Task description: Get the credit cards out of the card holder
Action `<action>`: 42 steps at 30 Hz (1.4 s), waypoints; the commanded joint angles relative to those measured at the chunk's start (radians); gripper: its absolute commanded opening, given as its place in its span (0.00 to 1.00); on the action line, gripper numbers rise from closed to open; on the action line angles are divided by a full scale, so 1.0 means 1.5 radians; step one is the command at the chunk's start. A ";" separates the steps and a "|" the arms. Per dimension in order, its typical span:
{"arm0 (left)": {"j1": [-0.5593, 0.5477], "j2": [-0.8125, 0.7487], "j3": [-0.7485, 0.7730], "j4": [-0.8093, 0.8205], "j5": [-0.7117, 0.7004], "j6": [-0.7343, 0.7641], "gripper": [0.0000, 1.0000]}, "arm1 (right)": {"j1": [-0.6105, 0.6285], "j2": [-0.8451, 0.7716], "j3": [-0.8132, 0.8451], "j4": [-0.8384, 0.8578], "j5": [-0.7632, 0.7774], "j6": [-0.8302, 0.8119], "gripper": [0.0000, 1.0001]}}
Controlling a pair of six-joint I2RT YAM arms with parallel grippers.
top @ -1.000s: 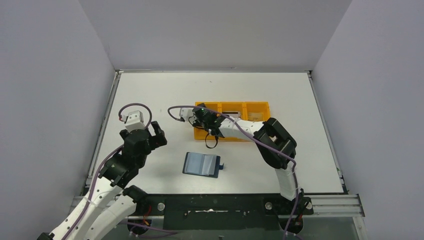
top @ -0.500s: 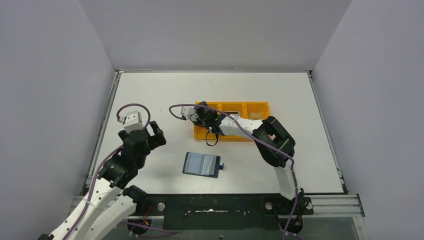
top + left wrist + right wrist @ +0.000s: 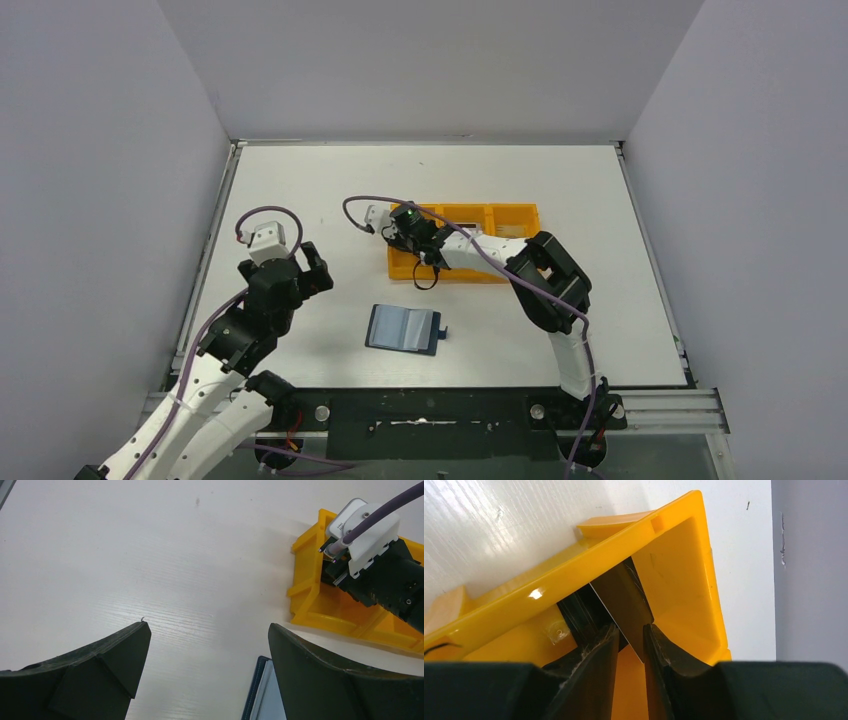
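Note:
The card holder (image 3: 403, 329) lies open on the table near the front, blue-grey pockets up; its left edge (image 3: 260, 695) shows beside my left gripper's right finger. My left gripper (image 3: 305, 265) (image 3: 208, 626) hovers wide open over bare table, left of the card holder, holding nothing. My right gripper (image 3: 408, 228) (image 3: 630, 627) is down in the left compartment of the orange tray (image 3: 510, 212). A dark credit card (image 3: 624, 597) stands on edge between its fingers, leaning on the tray wall (image 3: 684, 580). The jaws stand slightly apart, with a gap on the card's left side.
The orange tray (image 3: 305, 587) has three compartments; a pale card lies in the middle one (image 3: 463, 218). A dark ridged shape (image 3: 579, 612) sits behind the standing card. Grey walls close the table at the left, back and right.
My right gripper's jaws have parted from the dark card, and the wrist has shifted slightly toward the tray's far-left corner. The left arm and the card holder have not moved.

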 commanded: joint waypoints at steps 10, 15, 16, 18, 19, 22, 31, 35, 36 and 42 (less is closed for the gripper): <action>0.005 0.004 0.006 0.016 0.001 0.004 0.90 | -0.022 0.000 0.030 0.049 0.050 0.138 0.33; 0.005 0.005 0.005 0.016 0.003 0.004 0.90 | -0.025 -0.001 0.032 0.039 0.015 0.170 0.35; 0.005 0.006 0.005 0.016 0.003 0.004 0.90 | -0.026 0.000 0.034 0.036 0.013 0.173 0.35; 0.005 0.006 0.005 0.016 0.003 0.004 0.90 | -0.026 0.002 0.038 0.029 0.012 0.180 0.35; 0.005 0.006 0.005 0.017 0.003 0.004 0.90 | -0.026 0.001 0.039 0.025 0.008 0.183 0.35; 0.006 0.010 0.005 0.018 0.006 0.005 0.90 | -0.026 -0.005 0.041 0.009 -0.013 0.197 0.36; 0.007 0.012 0.005 0.018 0.010 0.006 0.90 | -0.026 -0.054 0.027 -0.005 -0.073 0.243 0.38; 0.008 0.012 0.006 0.017 0.011 0.006 0.90 | -0.027 -0.097 0.015 -0.003 -0.076 0.308 0.39; 0.008 0.012 0.005 0.017 0.011 0.006 0.90 | -0.026 -0.112 0.009 -0.003 -0.072 0.337 0.40; 0.009 0.013 0.005 0.015 0.008 0.005 0.90 | -0.048 -0.210 -0.026 -0.067 -0.153 0.618 0.73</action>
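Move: The black credit cards in the box's left compartment lie right at the right hand's fingertips, about 1 cm ahead and 2 cm below, one of them tilted beside the fingers. The middle compartment's pale card is roughly 12 cm to the right and 1 cm farther out; the emptied card holder lies some 19 cm back and 1 cm left. From the left hand, the black cards are about 17 cm ahead, 18 cm right and 16 cm down. Staying low in the left compartment, the right hand first eases under 2 cm forward and to the right beside the black cards, then draws back about 3 cm and slightly left, and finally rises quickly, some 5 cm, clear of them. Meanwhile the wrist rolls its left side up and turns clockwise, nearly 40 degrees in all, and the slightly parted fingers spread wide during the rise. ##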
